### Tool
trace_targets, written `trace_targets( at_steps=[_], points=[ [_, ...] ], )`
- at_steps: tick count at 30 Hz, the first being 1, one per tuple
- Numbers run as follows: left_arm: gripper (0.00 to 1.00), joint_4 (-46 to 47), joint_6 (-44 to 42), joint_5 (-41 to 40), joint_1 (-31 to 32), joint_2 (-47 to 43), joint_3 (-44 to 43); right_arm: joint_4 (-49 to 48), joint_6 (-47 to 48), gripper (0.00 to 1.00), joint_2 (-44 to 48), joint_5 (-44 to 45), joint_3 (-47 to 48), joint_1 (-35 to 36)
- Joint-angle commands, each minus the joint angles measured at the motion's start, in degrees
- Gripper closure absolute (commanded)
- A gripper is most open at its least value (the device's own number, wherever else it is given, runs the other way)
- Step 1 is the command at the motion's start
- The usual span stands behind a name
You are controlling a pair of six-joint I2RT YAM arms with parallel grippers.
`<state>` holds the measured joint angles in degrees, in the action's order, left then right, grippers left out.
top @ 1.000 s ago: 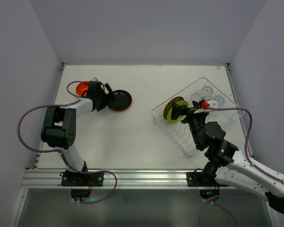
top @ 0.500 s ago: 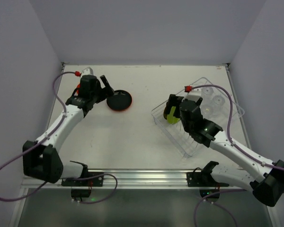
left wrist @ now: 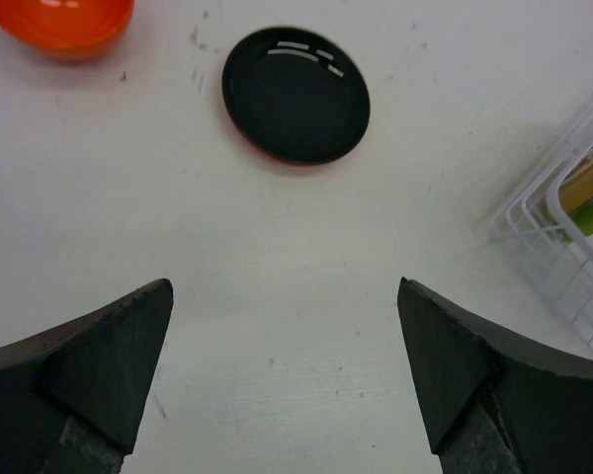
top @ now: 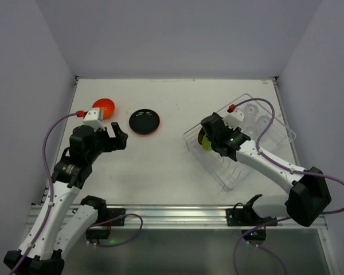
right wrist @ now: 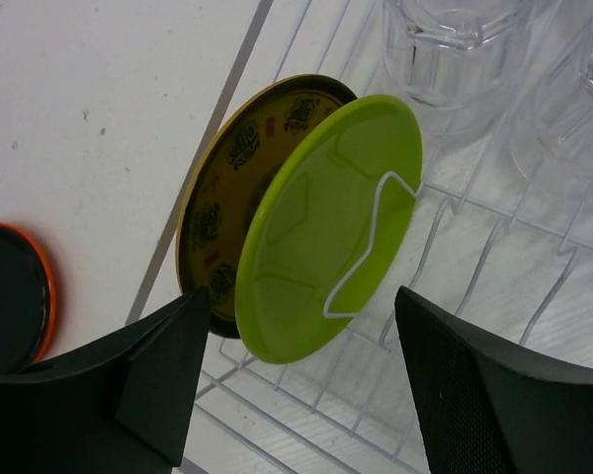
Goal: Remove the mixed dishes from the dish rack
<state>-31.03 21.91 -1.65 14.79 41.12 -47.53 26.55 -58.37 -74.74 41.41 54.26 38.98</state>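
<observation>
The dish rack sits at the right of the table. In it a lime green plate stands on edge between wire dividers, with a brown-yellow patterned plate right behind it. My right gripper is open, one finger on either side of the two plates' lower edges. Clear cups stand deeper in the rack. A dark plate and an orange-red bowl lie on the table at the left. My left gripper hangs open and empty over bare table, nearer than the dark plate.
The rack's wire corner shows at the right edge of the left wrist view. The dark plate's orange rim lies left of the rack. White walls close in the table on three sides.
My left arm has drawn back from the dark plate toward the near edge, leaving it on the table. My right gripper has come down around the standing plates and its jaws have narrowed.
</observation>
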Motion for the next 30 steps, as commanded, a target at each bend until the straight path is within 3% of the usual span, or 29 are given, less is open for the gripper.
trace_targets(
  at_steps=[1,12,21,30],
  points=[
    [0.00,2.38,-1.70,-0.53,0.16,-2.18,2.37,4.47,-10.79,0.24,-2.33,5.00,4.45,-0.40],
    [0.00,3.25,-2.05,1.39,0.07,1.06,3.41,5.01,-12.29,0.33,-10.07,7.28,9.90,-0.40],
    [0.00,3.78,-2.05,3.14,0.07,-1.22,3.85,13.25,-22.30,0.64,-13.32,10.88,11.48,-0.40],
    [0.00,3.95,-2.14,4.02,0.16,-1.40,3.93,14.24,-23.02,0.70,-17.98,11.76,12.71,-0.40]
  ],
)
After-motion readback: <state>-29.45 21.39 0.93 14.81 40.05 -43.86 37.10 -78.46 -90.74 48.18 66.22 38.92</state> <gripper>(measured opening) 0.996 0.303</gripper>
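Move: The green plate stands on edge in the rack, its middle roughly 8 cm ahead of the right hand, 1 cm to the right and 5 cm below. The brown plate leans behind it, about 2 cm farther out and 3 cm to its left; the nearest glass is some 6 cm beyond the green plate and 9 cm to its right. From the left hand, the green plate lies about 12 cm ahead, 35 cm right and 13 cm down. Right hand eases about 4 cm forward and down, turning 15 degrees clockwise, fingers narrowing astride green plate's near rim. ##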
